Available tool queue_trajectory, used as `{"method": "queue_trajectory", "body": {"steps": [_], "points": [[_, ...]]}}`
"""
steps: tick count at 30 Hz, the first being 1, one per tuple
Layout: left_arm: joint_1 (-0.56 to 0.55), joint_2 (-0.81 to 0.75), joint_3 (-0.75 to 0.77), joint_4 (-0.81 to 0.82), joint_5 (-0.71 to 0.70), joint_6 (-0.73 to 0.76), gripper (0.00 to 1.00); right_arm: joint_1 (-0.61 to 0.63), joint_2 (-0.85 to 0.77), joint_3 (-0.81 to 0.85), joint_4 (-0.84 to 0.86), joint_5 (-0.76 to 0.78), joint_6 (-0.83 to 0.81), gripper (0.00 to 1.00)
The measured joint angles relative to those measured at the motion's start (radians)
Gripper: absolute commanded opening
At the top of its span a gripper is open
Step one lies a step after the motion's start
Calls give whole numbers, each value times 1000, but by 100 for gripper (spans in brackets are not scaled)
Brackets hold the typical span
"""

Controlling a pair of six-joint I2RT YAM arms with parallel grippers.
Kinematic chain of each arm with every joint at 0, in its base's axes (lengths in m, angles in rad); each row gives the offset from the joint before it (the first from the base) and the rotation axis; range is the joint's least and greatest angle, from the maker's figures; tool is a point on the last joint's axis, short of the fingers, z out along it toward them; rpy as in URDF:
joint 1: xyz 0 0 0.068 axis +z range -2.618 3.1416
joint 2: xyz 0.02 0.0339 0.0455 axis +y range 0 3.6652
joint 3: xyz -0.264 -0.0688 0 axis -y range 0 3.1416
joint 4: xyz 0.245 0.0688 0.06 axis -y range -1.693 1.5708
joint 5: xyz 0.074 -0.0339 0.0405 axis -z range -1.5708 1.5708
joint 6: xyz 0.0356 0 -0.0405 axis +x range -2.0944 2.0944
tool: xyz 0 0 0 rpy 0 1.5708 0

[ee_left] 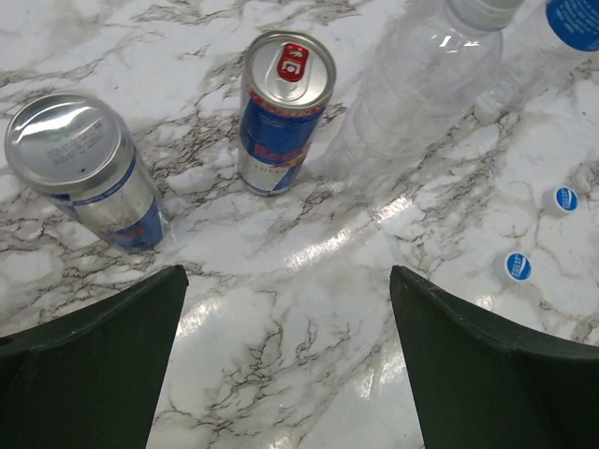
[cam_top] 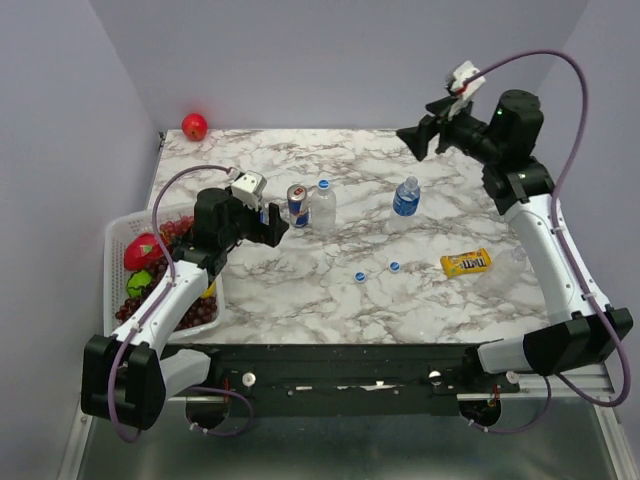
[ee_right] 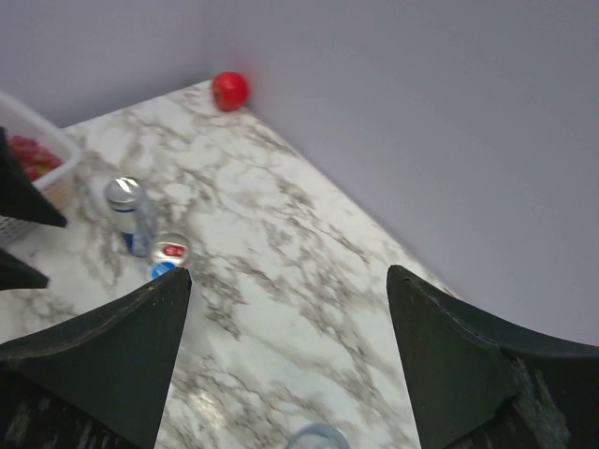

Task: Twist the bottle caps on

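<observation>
Two loose blue bottle caps [cam_top: 359, 276] [cam_top: 394, 266] lie on the marble table; they also show in the left wrist view [ee_left: 518, 267] [ee_left: 564, 198]. An unlabelled clear bottle [cam_top: 323, 208] [ee_left: 421, 84] stands mid-table with a blue cap on top. A blue-labelled bottle [cam_top: 406, 198] stands to its right, uncapped. My left gripper [cam_top: 275, 226] [ee_left: 287, 281] is open and empty, low over bare table, left of the clear bottle. My right gripper [cam_top: 415, 140] [ee_right: 288, 276] is open and empty, raised high over the far right; a bottle top [ee_right: 318, 438] shows below it.
Two blue-and-silver drink cans [ee_left: 285, 112] [ee_left: 84, 173] stand just ahead of the left gripper. A white basket [cam_top: 118, 240] of fruit sits at the left edge. A red apple [cam_top: 194, 126] is in the far left corner. A yellow candy bag [cam_top: 466, 262] lies at the right.
</observation>
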Motion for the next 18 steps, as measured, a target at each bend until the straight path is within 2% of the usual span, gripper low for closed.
{"method": "queue_trajectory", "body": {"steps": [3,6,13,18], "points": [[-3,23,82,-59,45,58,99,-130,-16,-2,-69,-20,20,90],[-4,25,140,-80,92,105,99,-196,-10,-20,-142,-66,-1,93],[-6,21,158,-132,142,110,99,-194,-19,-153,-196,-193,-99,94],[-10,29,172,-190,149,128,99,-194,-8,-223,-167,-179,-138,94]]}}
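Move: The uncapped labelled bottle stands some 6 cm to the right of the right hand, about level with it in reach, its middle roughly 30 cm below; the capped bottle is about 16 cm to that hand's left at the same reach. Two loose caps lie about 40 cm below, the nearer-to-bottle one 13 cm back and 4 cm right, the other 16 cm back and 5 cm left. From the left hand, the labelled bottle is about 34 cm right, 8 cm ahead and 7 cm below. The right hand swings about 7 cm to the right, then drops to roughly 12 cm below where it began, fingers staying wide open and tipping some 15 degrees further down, so that it comes in over the open mouth of the labelled bottle without touching it. The open left hand rises about 4 cm in front of the cans and capped bottle and settles back slightly, drifting 2 cm right towards the labelled bottle while its wrist turns some 10 degrees clockwise. ##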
